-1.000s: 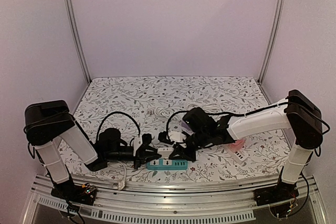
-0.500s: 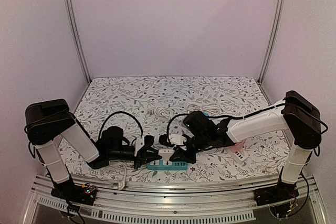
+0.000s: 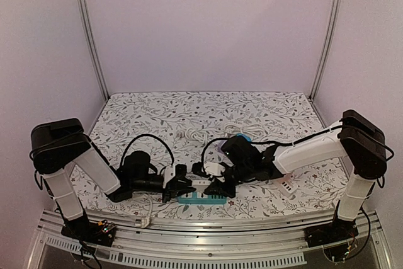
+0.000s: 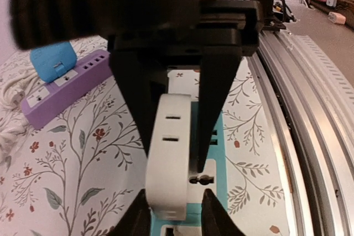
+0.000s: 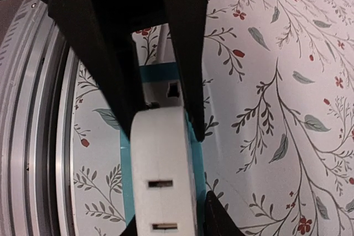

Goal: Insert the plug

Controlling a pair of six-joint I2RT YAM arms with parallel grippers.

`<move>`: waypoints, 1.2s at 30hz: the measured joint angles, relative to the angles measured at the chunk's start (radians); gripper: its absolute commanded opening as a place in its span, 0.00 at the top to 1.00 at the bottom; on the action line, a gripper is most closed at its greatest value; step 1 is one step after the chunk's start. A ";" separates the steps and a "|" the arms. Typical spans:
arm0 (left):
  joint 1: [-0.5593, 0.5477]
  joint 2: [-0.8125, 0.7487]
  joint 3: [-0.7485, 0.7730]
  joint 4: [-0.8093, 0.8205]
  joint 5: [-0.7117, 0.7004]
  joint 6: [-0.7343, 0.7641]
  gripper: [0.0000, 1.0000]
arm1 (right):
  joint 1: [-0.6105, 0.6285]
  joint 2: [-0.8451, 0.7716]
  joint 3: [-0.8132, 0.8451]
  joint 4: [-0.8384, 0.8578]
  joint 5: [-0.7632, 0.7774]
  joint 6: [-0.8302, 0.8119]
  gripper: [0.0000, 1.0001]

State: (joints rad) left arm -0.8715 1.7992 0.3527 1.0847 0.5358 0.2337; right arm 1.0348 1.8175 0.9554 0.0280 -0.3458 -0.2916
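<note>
A white plug [image 3: 200, 184] stands on the teal power strip [image 3: 201, 199] near the table's front edge. My left gripper [image 3: 181, 187] reaches it from the left and my right gripper [image 3: 217, 186] from the right. In the left wrist view the plug [image 4: 168, 158] sits between my left gripper's [image 4: 174, 161] black fingers, pressed to one and close to the other, over the strip [image 4: 221, 153]. In the right wrist view the plug [image 5: 163, 175] fills the gap of my right gripper [image 5: 163, 131], with the strip [image 5: 160, 73] under it. Each gripper's fingertips show at the bottom of its own view.
A purple power strip [image 4: 61, 89] with a blue plug [image 4: 52, 62] lies behind, next to a coiled white cable [image 3: 192, 133]. A pink-and-white strip [image 3: 286, 185] lies at the right. The metal rail [image 3: 201, 231] runs just in front of the teal strip.
Both grippers have sunk a little toward the teal strip with the plug between them. The left arm has crept to the right. The jaws look slightly looser.
</note>
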 measured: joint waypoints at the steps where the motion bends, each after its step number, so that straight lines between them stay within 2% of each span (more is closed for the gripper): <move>1: -0.009 0.001 0.005 -0.006 -0.001 0.019 0.42 | 0.004 0.005 0.000 0.003 0.003 0.011 0.51; 3: -0.035 0.002 0.008 -0.029 0.001 0.039 0.29 | 0.013 0.010 0.003 0.012 0.014 0.026 0.39; 4: -0.045 0.002 0.008 -0.038 0.001 0.044 0.27 | 0.016 0.010 0.003 0.012 0.018 0.034 0.33; 7: -0.051 0.001 0.007 -0.052 -0.002 0.061 0.18 | 0.021 0.010 0.003 0.010 0.023 0.049 0.24; 8: -0.051 0.001 0.007 -0.055 -0.006 0.065 0.15 | 0.021 0.010 0.003 0.005 0.023 0.051 0.18; 9: -0.051 0.000 0.006 -0.056 -0.008 0.066 0.10 | 0.023 0.010 0.003 -0.002 0.023 0.051 0.03; 10: -0.051 -0.002 0.005 -0.059 -0.012 0.068 0.07 | 0.024 0.010 0.004 -0.006 0.023 0.055 0.02; 12: -0.051 -0.008 -0.001 -0.061 -0.019 0.073 0.01 | 0.024 0.009 0.008 -0.019 0.024 0.056 0.01; 17: -0.054 -0.068 -0.013 -0.093 -0.054 0.092 0.01 | 0.025 -0.022 0.012 -0.051 0.063 0.053 0.01; 23: -0.093 -0.304 -0.023 -0.239 -0.138 0.158 0.00 | 0.023 -0.194 0.012 -0.092 0.139 0.036 0.01; 27: -0.115 -0.563 -0.003 -0.487 -0.183 0.184 0.00 | -0.005 -0.320 0.050 -0.121 0.195 0.067 0.01; 32: -0.094 -0.762 0.117 -0.799 -0.307 0.133 0.00 | -0.147 -0.376 0.215 -0.255 0.402 0.236 0.01; 36: 0.037 -0.846 0.215 -1.000 -0.444 0.062 0.00 | -0.324 -0.409 0.245 -0.367 0.517 0.396 0.01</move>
State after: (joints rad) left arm -0.8349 0.9535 0.5678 0.0849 0.0914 0.2955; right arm 0.7105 1.4082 1.2003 -0.3393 0.1715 0.1047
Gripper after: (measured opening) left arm 0.995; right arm 0.988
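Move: The white plug stands in the teal strip with both hands' fingertips, barely parted, about its ends: its middle is level fore and aft with each hand, some 2 cm to the left hand's right and 2 cm to the right hand's left, about 1 cm lower. The teal strip's middle lies about 3 cm beneath the plug's. From the plug, the blue plug is roughly 19 cm farther out and 14 cm right; the pink plug 7 cm out, 26 cm right. Both hands spread their fingers wide and let go of the white plug's ends, staying low over the teal strip with only a small shift, the left one easing about 2 cm back. Then both lift clear and part: the left rises about 16 cm, swinging left and lastly forward as it turns counter-clockwise, while the right climbs some 20 cm and sweeps forward and right, turning about 55 degrees clockwise. ##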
